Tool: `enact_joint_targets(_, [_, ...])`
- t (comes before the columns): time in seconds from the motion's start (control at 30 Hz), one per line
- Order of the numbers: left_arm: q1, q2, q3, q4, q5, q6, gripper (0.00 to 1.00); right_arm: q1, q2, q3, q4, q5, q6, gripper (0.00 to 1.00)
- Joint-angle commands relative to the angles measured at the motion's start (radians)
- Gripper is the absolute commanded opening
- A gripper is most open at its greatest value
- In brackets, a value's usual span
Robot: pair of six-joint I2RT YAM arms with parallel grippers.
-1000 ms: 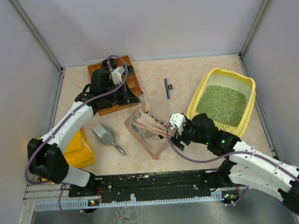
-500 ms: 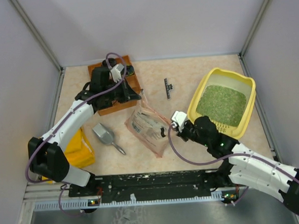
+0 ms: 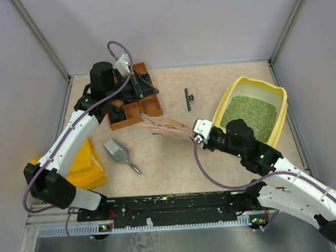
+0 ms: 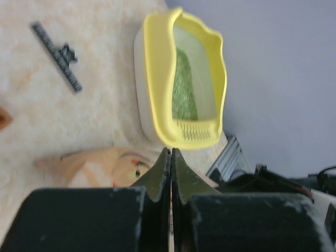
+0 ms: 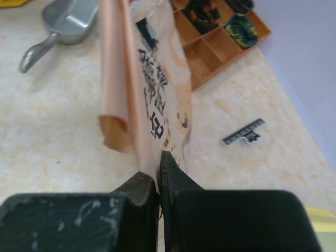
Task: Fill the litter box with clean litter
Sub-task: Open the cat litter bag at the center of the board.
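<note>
The yellow litter box (image 3: 253, 81) stands at the right, tilted, with green clean litter (image 3: 250, 118) inside; the left wrist view shows the box (image 4: 157, 79) and the litter (image 4: 185, 89) too. The pink printed pouch (image 3: 168, 126) hangs on edge above the table's middle. My right gripper (image 3: 196, 137) is shut on the pouch's near end (image 5: 152, 79), the sheet pinched between its jaws (image 5: 160, 157). My left gripper (image 3: 156, 93) is raised over the wooden tray, jaws pressed together (image 4: 171, 150). The pouch (image 4: 89, 163) passes beyond its tips, and I make out nothing between them.
A brown wooden compartment tray (image 3: 134, 114) sits at the back left under the left arm. A grey scoop (image 3: 119, 153) lies near the front left beside a yellow cloth bag (image 3: 85, 165). A black clip (image 3: 188, 99) lies between the tray and the litter box.
My right gripper has shut on the pouch, which has come up off the table and now stands on edge. The left arm has risen and drawn back over the wooden tray.
</note>
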Motion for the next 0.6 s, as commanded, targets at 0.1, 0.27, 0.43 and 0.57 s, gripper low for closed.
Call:
enact_joint_targets(0.1, [0.006,-0.234,-0.283,-0.092,-0.060,0.099,0.09,0.053,-0.118,-0.122,0.055,-0.205,0.187,0.00])
enact_joint_targets(0.27, [0.006,-0.377,-0.342,-0.252,-0.157,0.174,0.36,0.065,-0.148,-0.170,0.056,-0.218,0.246,0.00])
enact_joint_targets(0.43, [0.007,-0.486,-0.455,-0.255,-0.151,0.132,0.41,0.066,-0.145,-0.209,0.064,-0.177,0.270,0.00])
enact_joint_targets(0.57, [0.006,-0.530,-0.487,-0.281,-0.160,0.118,0.42,0.068,-0.145,-0.228,0.101,-0.129,0.304,0.00])
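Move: The left hand is shut, empty and high: the litter bag's middle lies about 9 cm back, 4 cm right and 14 cm below it. On the table some 33 cm below, the wooden tray sits about 9 cm ahead and 12 cm left, the black clip 8 cm ahead and 13 cm right. The right hand grips the bag's corner; the bag's middle is 6 cm ahead, 10 cm left and 4 cm lower. Back, down and to its left, the left hand swings about 15 cm to the bag's loose left end, its descent mostly early, its fingers parting from shut to under half open; no touch on the bag is clear. Still pinching the corner, the right hand draws the bag back and down some 9 cm, easing to a stop with its wrist tipped down about 15 degrees. ##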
